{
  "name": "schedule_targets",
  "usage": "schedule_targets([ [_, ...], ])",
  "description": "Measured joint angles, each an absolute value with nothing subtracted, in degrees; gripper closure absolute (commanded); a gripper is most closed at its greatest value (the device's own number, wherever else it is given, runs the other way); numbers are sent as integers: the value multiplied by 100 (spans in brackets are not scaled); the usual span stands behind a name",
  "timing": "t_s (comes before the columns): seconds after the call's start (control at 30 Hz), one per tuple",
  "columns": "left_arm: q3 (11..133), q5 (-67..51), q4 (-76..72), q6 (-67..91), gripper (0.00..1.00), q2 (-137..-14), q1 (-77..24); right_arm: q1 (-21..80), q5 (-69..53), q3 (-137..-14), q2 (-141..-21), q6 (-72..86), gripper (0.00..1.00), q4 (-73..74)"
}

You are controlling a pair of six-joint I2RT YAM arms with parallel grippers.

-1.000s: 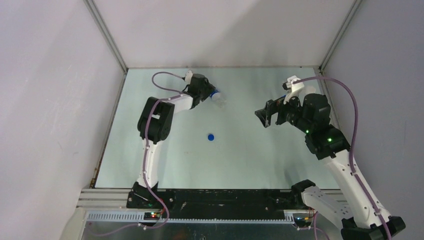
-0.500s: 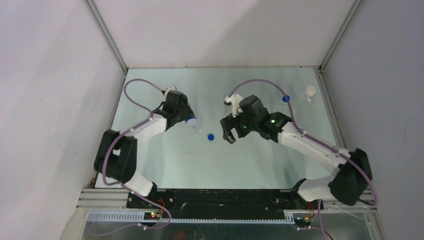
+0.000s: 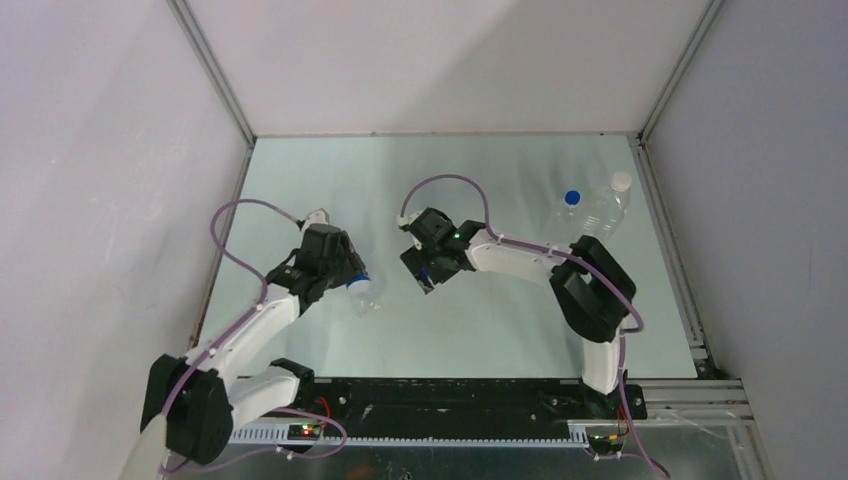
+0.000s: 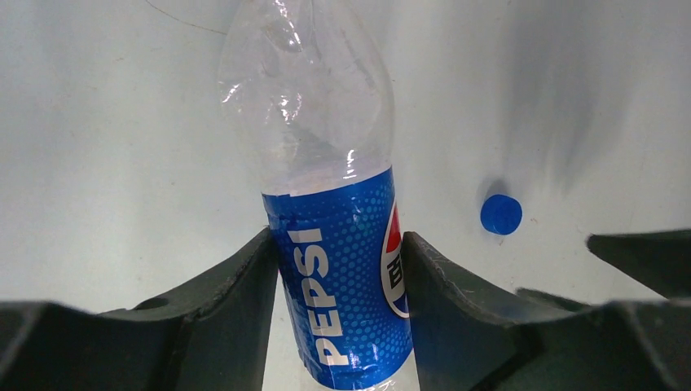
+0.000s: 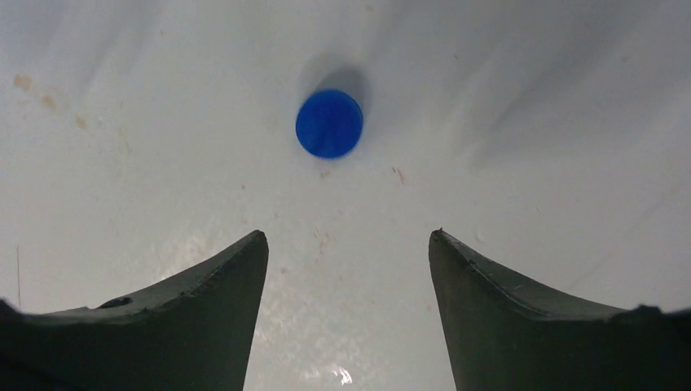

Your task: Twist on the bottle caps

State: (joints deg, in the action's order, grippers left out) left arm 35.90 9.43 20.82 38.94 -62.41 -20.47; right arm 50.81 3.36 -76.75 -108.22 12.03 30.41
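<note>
My left gripper (image 4: 334,240) is shut on the Pepsi bottle (image 4: 342,293), its fingers pressing both sides of the blue label. The bottle's crumpled clear part points away from the wrist, and its mouth is cut off at the frame's top. From above, the left gripper (image 3: 348,282) holds the Pepsi bottle (image 3: 360,295) low over the table's near-left part. A loose blue cap (image 5: 329,123) lies flat on the table just ahead of my right gripper (image 5: 349,236), which is open and empty. The blue cap (image 4: 500,214) also shows to the right of the bottle. In the top view the right gripper (image 3: 427,273) partly hides it.
Two more bottles stand at the back right near the wall: a clear bottle (image 3: 605,208) with a white cap (image 3: 621,181), and one with a blue cap (image 3: 572,198). A dark finger (image 4: 644,259) of the right gripper shows in the left wrist view.
The left arm has drawn the Pepsi bottle toward the near left. The right gripper has swung left and down over the loose blue cap, and its jaws have narrowed somewhat.
</note>
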Motion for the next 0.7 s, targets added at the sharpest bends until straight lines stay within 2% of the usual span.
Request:
schedule_targets([
  [0.3, 3481, 1166, 2480, 3653, 42, -5489, -2047, 5140, 403, -8567, -11931, 1315, 40, 3208],
  [0.5, 3444, 1232, 2541, 3533, 43, -5234, -2049, 5135, 482, -8873, -12154, 1332, 50, 3273],
  [0.7, 3444, 1317, 2628, 3385, 43, -5120, -2106, 5074, 436, -8934, -12195, 1367, 77, 3358],
])
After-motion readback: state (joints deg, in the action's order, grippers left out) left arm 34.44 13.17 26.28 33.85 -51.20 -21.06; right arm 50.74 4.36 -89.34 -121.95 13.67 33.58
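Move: Ahead of the open right gripper, roughly 3 cm forward and 3 cm to its left, the loose blue cap lies on the table, about 4 cm lower. The Pepsi bottle, held in the left gripper, has its middle some 16 cm left of the right hand, 3 cm ahead and 6 cm above it. From the left hand the cap is around 13 cm to the right, 2 cm ahead and 8 cm down. Sinking nearly 4 cm while easing about 3 cm forward and 3 cm left, the right hand brings its fingers down on either side of the blue cap, then levels off and closes them to about half their opening, pinching its sides. The left hand keeps its grip on the Pepsi bottle and draws slightly up, back and left, away from the cap. ##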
